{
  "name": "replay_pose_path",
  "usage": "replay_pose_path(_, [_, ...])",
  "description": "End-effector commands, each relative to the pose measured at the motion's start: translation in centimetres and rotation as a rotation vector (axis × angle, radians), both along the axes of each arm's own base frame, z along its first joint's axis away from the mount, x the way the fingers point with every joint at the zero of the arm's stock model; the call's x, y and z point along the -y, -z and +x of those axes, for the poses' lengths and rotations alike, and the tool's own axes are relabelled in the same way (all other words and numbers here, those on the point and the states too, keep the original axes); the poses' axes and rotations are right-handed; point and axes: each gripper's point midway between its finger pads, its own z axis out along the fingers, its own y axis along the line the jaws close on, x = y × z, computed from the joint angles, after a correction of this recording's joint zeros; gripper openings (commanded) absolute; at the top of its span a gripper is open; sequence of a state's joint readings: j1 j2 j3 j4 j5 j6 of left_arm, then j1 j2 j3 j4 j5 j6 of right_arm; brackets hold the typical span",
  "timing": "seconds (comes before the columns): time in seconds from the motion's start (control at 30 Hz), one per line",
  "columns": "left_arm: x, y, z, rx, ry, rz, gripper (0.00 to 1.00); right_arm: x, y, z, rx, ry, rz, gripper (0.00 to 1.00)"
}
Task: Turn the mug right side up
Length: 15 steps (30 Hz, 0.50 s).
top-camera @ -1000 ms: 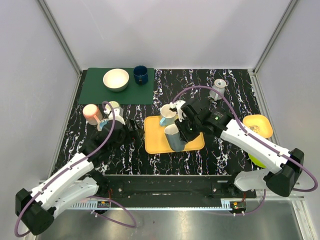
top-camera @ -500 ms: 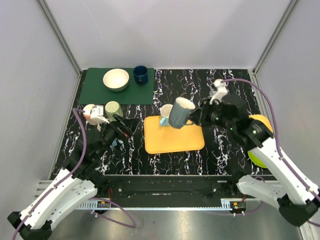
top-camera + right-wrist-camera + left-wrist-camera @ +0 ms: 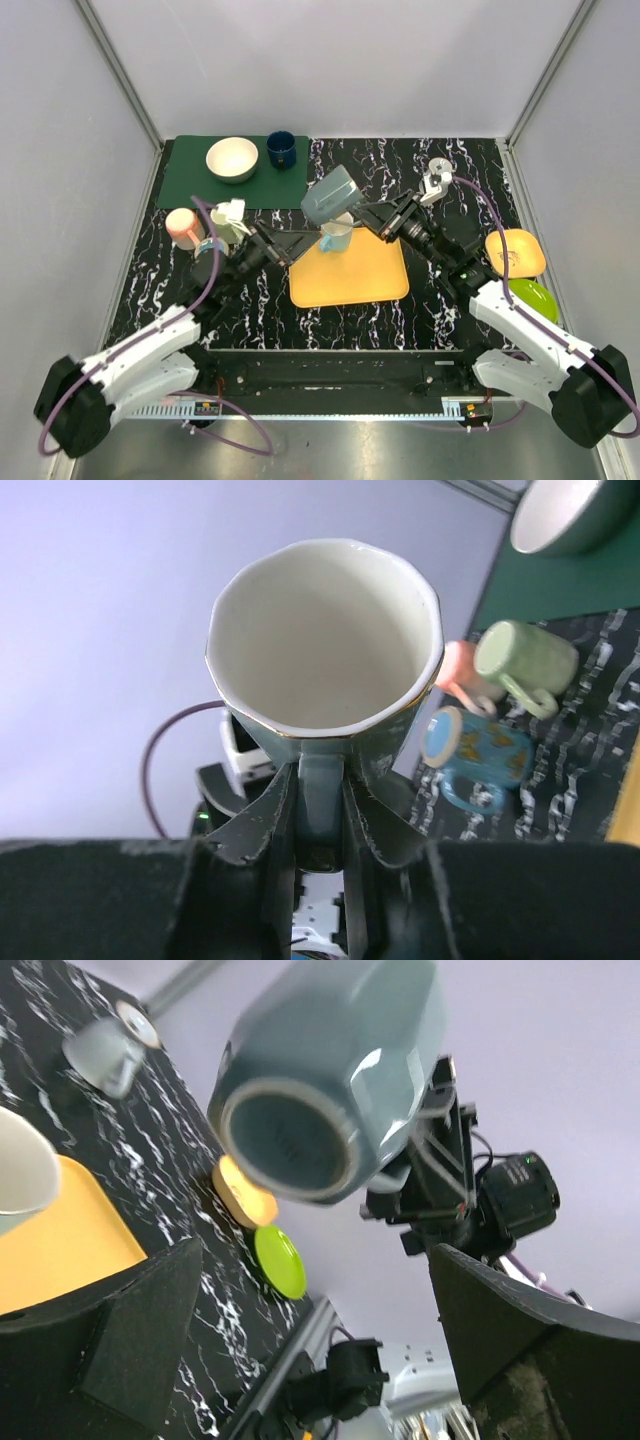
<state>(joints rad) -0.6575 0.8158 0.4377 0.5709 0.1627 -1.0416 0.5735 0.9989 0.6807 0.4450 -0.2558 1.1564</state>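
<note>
The grey-blue mug (image 3: 330, 195) hangs in the air over the far left corner of the orange tray (image 3: 350, 278). It is tipped on its side. My right gripper (image 3: 368, 213) is shut on its handle (image 3: 322, 790). In the right wrist view the mug's white inside (image 3: 325, 630) faces the camera. In the left wrist view its round base (image 3: 285, 1145) faces me, above and between my left gripper's fingers (image 3: 140, 1330). My left gripper (image 3: 292, 243) stands wide open just left of the tray, holding nothing.
A light blue mug (image 3: 336, 236) stands on the tray under the held mug. Pink (image 3: 183, 227), green (image 3: 226, 217) and blue (image 3: 465, 745) mugs lie at the left. A bowl (image 3: 232, 158) and dark cup (image 3: 281, 149) sit on the green mat. A metal cup (image 3: 435, 178), yellow dish (image 3: 515, 250) and green plate (image 3: 530, 298) are at the right.
My right gripper lifted the grey-blue mug off the tray, carried it back and left and tipped it over. My left arm swung right toward the tray and its jaws opened wider.
</note>
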Motion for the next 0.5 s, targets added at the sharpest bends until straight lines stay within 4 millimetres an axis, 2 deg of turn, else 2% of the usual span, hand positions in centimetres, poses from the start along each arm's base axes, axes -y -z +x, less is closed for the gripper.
replay_pose_path(0.0, [2.4,-7.6,-3.8,0.239,0.186,-0.171,0.99,2.1,-11.9,-3.2,0.29,-0.042,0.35,0.0])
replay_pose_path(0.03, [3.2,-6.7,-3.2,0.227,0.172,-0.122,0.99,2.1,-11.8,-3.1,0.284,-0.044,0.353,0.0])
replay_pose_path(0.17, [4.2,-7.4,-2.8,0.243,0.169,-0.147,0.99,2.0,-11.6,-3.1,0.275,-0.052,0.363,0.0])
replay_pose_path(0.3, [4.5,-9.6,-2.6,0.306,0.171,-0.203,0.99,1.8,-11.1,-3.3,0.259,-0.066,0.346,0.0])
replay_pose_path(0.33, [5.0,-9.5,-2.3,0.304,0.176,-0.195,0.99,1.8,-11.0,-3.4,0.258,-0.067,0.342,0.0])
replay_pose_path(0.47, [5.8,-11.5,-2.0,0.354,0.199,-0.229,0.98,1.5,-10.5,-3.7,0.251,-0.093,0.322,0.0])
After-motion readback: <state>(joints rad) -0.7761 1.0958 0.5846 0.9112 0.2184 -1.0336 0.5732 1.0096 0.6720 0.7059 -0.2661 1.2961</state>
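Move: The right hand holds the grey mug by its handle, the mug's middle about 4 cm ahead, 5 cm to the left and 2 cm above. The empty left gripper is some 11 cm left of the right hand, 4 cm back and 3 cm lower. From the left hand the mug is about 8 cm ahead, 6 cm right and 5 cm up; the white mug is some 11 cm ahead, 7 cm right and 14 cm below. To the right first, slipping a couple of centimetres back, then rising, the open left gripper closes in on the raised grey mug: about 6 cm each way, its wrist turning some 10 degrees clockwise and tipping up. The right hand keeps its pinch on the handle, lifts the mug by much the same height with a slight draw back, rolls its left side up a little and settles. ##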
